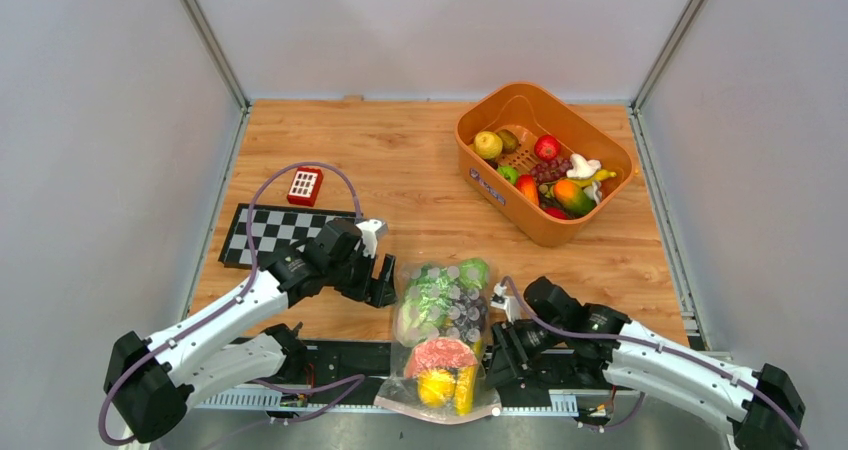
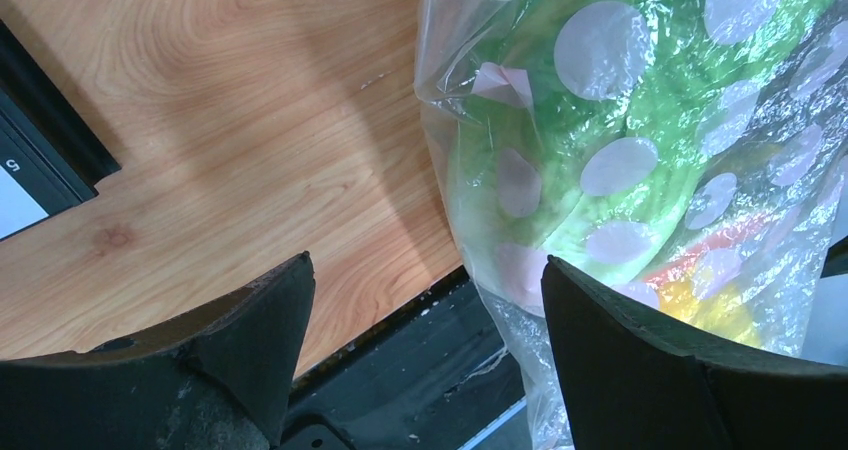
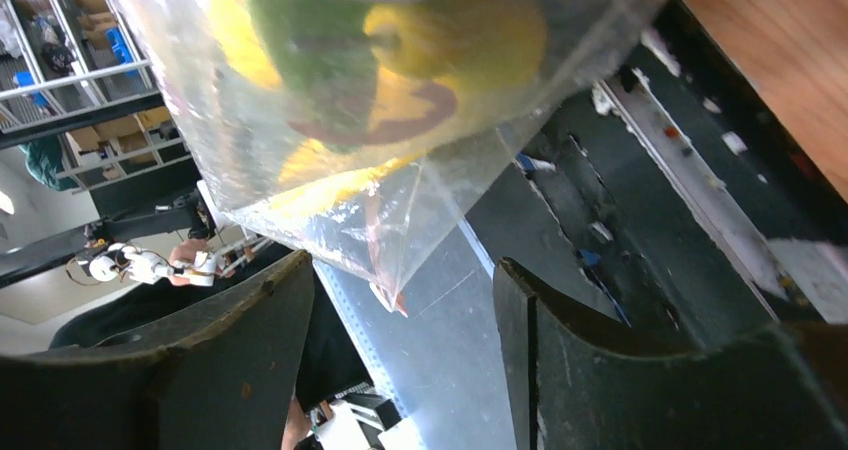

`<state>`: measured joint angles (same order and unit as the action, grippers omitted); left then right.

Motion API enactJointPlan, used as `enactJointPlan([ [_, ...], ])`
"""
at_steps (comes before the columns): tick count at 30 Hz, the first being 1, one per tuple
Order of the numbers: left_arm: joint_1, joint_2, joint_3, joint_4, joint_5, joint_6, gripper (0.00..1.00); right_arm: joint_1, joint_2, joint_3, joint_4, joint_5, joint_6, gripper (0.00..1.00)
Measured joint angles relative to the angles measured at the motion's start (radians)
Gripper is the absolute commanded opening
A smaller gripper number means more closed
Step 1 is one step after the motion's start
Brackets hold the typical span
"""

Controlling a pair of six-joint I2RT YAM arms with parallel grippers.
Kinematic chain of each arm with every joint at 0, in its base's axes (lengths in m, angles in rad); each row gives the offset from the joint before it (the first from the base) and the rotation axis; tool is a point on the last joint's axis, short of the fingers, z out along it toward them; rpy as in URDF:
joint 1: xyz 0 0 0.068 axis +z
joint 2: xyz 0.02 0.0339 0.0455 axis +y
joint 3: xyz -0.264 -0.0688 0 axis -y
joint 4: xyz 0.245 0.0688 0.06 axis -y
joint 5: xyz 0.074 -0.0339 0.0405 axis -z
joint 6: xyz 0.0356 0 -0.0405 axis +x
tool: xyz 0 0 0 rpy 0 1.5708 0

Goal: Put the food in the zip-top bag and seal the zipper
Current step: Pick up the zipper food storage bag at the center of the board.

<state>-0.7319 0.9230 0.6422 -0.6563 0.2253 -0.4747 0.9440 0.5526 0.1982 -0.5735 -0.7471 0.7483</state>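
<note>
The clear dotted zip-top bag [image 1: 443,315] lies at the table's near edge, its lower end hanging past it. Inside are food pieces: a green cabbage [image 2: 600,100], purple grapes [image 1: 465,308], a watermelon slice [image 1: 440,355] and yellow fruit [image 3: 450,40]. More food lies in the basket, including a red apple [image 1: 546,148] and a mango [image 1: 573,197]. My left gripper [image 2: 427,263] is open just left of the bag, its right finger [image 2: 650,370] against the plastic. My right gripper [image 3: 402,264] is open, with the bag's corner and the pinkish zipper [image 3: 385,275] end hanging between its fingers, untouched.
The orange basket [image 1: 500,185] stands at the back right. A checkerboard [image 1: 270,232] and a small red block [image 1: 305,185] lie at the left. A black rail [image 1: 345,355] runs along the table's near edge under the bag. Grey walls close in both sides.
</note>
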Motion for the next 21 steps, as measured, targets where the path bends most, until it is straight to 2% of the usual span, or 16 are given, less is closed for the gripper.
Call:
enactJointPlan([
  [3, 0.0, -0.005, 0.0, 0.007, -0.004, -0.003, 0.89, 0.04, 0.023, -0.021, 0.097, 0.017, 0.04, 0.55],
  [11, 0.0, -0.021, 0.0, 0.034, -0.01, -0.017, 0.89, 0.105, 0.023, -0.093, 0.266, 0.084, 0.15, 0.47],
  [15, 0.0, -0.012, 0.0, 0.044, -0.009, -0.016, 0.89, 0.135, 0.001, -0.129, 0.331, 0.098, 0.195, 0.3],
  [19, 0.0, 0.004, 0.0, 0.057, -0.006, -0.017, 0.88, 0.163, -0.003, -0.134, 0.363, 0.109, 0.225, 0.03],
  [21, 0.0, 0.008, 0.0, 0.065, -0.006, -0.018, 0.88, 0.166, -0.003, -0.134, 0.373, 0.118, 0.231, 0.0],
])
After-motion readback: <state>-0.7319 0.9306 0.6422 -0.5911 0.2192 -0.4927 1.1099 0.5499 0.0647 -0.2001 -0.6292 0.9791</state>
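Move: The filled zipper bag lies across the table's near edge between the hands, its zip end towards the robot. Its middle is about 10 cm left of the right hand and 5 cm ahead, near its height; from the wide-open left hand it is roughly 8 cm right, 9 cm back and 6 cm down. The chessboard's middle stands some 19 cm left of the left hand, 13 cm ahead and 8 cm lower. The orange bin's is around 40 cm ahead and 10 cm right of the right hand, slightly lower. Leftwards some 3 cm and about 1 cm down, the right hand slips in against the bag's near right side, rolling only slightly, while its fingers close from about two-thirds open to nearly shut and pinch the plastic there. The left hand eases a little forward and right, staying wide open by the bag's far left edge. ##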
